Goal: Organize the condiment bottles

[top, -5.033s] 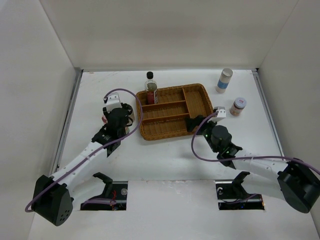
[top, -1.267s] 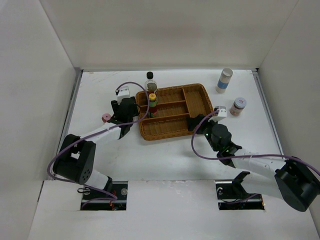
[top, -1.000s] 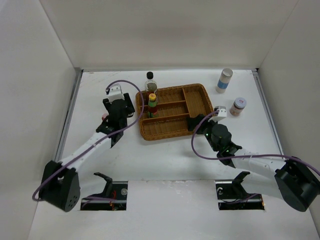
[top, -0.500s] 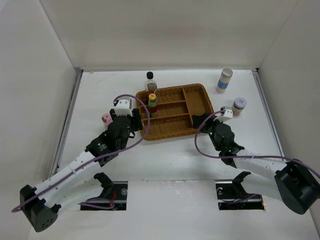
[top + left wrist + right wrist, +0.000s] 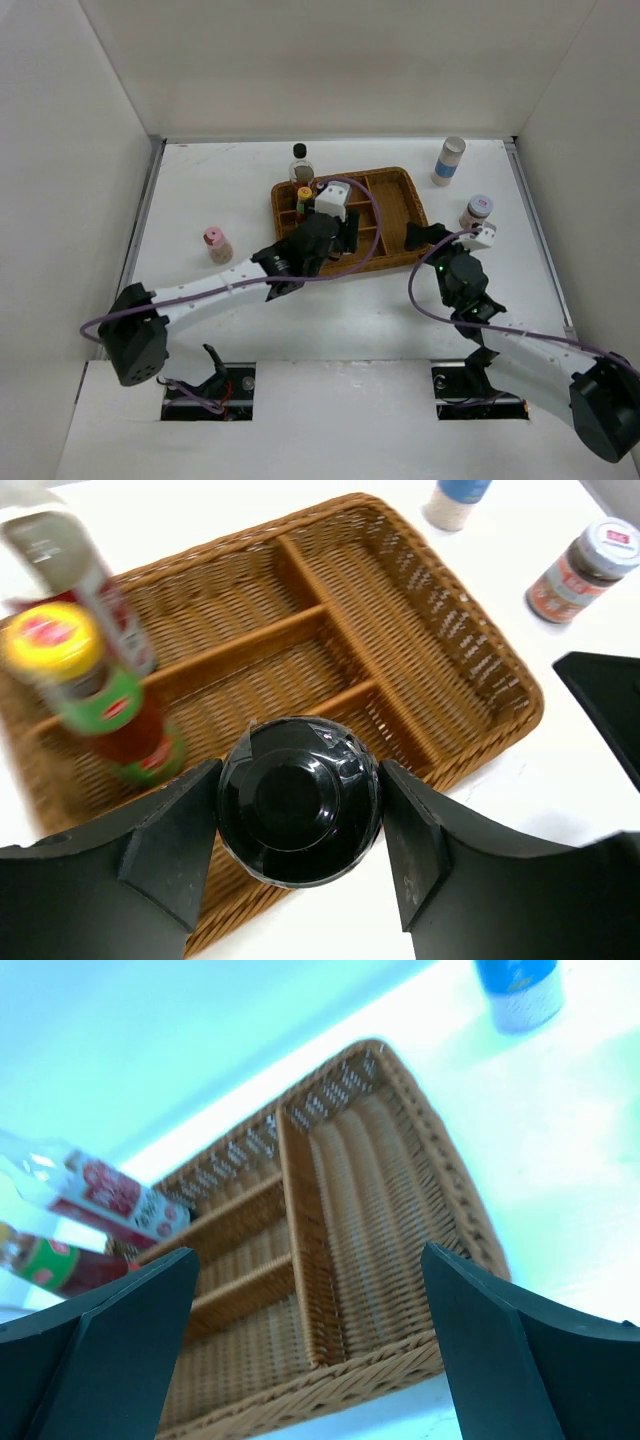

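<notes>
My left gripper [image 5: 300, 815] is shut on the dark shaker [image 5: 298, 798], seen cap-on, over the front edge of the wicker tray [image 5: 520, 695]. In the top view this gripper [image 5: 348, 230] reaches over the tray [image 5: 400, 180] from the left. In the tray's left end stand the yellow-capped red bottle [image 5: 303, 199] [image 5: 95, 695] and the tall clear black-capped bottle [image 5: 300, 165] [image 5: 70, 575]. The pink-lidded jar [image 5: 214, 243] stands left of the tray. To its right are the white blue-labelled bottle [image 5: 450, 160] [image 5: 520, 990] and purple-lidded jar [image 5: 477, 211] [image 5: 585, 570]. My right gripper [image 5: 418, 236] [image 5: 310, 1345] is open and empty beside the tray's front right corner.
White walls enclose the table on the left, back and right. The tray [image 5: 440, 1190] has several compartments split by wooden dividers. Only my right gripper is at the tray's front right.
My left arm has swung right, carrying the dark shaker from left of the tray to over it. My right gripper has backed off to the right and opened wider.
</notes>
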`<state>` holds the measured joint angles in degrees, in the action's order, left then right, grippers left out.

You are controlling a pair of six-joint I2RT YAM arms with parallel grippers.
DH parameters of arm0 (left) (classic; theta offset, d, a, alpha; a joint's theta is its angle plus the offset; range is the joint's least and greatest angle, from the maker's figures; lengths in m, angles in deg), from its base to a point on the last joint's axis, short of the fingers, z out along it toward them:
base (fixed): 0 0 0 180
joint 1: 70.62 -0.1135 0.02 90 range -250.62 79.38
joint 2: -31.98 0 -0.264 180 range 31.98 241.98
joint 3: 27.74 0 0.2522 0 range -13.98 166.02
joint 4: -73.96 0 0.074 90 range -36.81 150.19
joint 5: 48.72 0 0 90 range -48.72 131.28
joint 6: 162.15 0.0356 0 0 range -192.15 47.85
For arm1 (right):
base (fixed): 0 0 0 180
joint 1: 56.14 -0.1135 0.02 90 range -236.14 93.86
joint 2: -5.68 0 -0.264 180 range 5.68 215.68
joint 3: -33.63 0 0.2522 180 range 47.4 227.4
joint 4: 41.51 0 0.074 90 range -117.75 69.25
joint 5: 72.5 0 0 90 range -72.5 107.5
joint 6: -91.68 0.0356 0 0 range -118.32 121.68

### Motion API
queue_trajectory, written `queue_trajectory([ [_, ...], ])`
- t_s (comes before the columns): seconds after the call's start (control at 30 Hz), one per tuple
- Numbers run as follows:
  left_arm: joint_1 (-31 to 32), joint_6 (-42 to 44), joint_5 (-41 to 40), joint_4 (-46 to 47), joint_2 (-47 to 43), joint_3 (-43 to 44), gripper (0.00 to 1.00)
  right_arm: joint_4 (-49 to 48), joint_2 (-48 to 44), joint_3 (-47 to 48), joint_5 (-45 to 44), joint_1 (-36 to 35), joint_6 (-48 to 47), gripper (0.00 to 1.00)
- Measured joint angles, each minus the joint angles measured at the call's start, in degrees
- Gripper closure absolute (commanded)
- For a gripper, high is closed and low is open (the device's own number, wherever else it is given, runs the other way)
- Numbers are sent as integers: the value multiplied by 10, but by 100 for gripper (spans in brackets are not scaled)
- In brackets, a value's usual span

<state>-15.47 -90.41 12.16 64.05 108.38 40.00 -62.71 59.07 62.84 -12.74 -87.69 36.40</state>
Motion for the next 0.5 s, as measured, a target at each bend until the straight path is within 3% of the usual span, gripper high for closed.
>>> queue_trajectory([
  [0.23, 0, 5, 33, 58, 119, 59, 67, 4, -80, -33, -59, 0, 3, 0],
  [0.5, -2, 7, 52, 72, 189, 82, 67, 9, -87, -33, -75, 0, 9, 0],
])
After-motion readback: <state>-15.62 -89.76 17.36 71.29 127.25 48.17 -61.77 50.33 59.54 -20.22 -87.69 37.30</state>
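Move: The left hand holds the black-capped bottle over the basket; the right end of its near small compartment lies about 3 cm ahead, 7 cm to the right and some 12 cm below. The yellow-capped bottle stands roughly 7 cm ahead and 8 cm left of this hand, the red-labelled bottle about 14 cm ahead and 9 cm left, their middles a few centimetres lower. From the right hand that compartment end is level fore and aft, about 24 cm left and 10 cm down. With its fingers still shut on the black-capped bottle, the left hand carries it about 7 cm to the right and some 3 cm forward, away from the two standing bottles, while sinking about 5 cm towards the right end of the near compartment; the sideways run fades out and the later part is mostly downward, with the wrist turning only about 5 degrees clockwise. Meanwhile the right hand, empty and wide open, backs off from the basket's near right corner, some 3 cm to the right with a little rise and draw back, then stands still. ##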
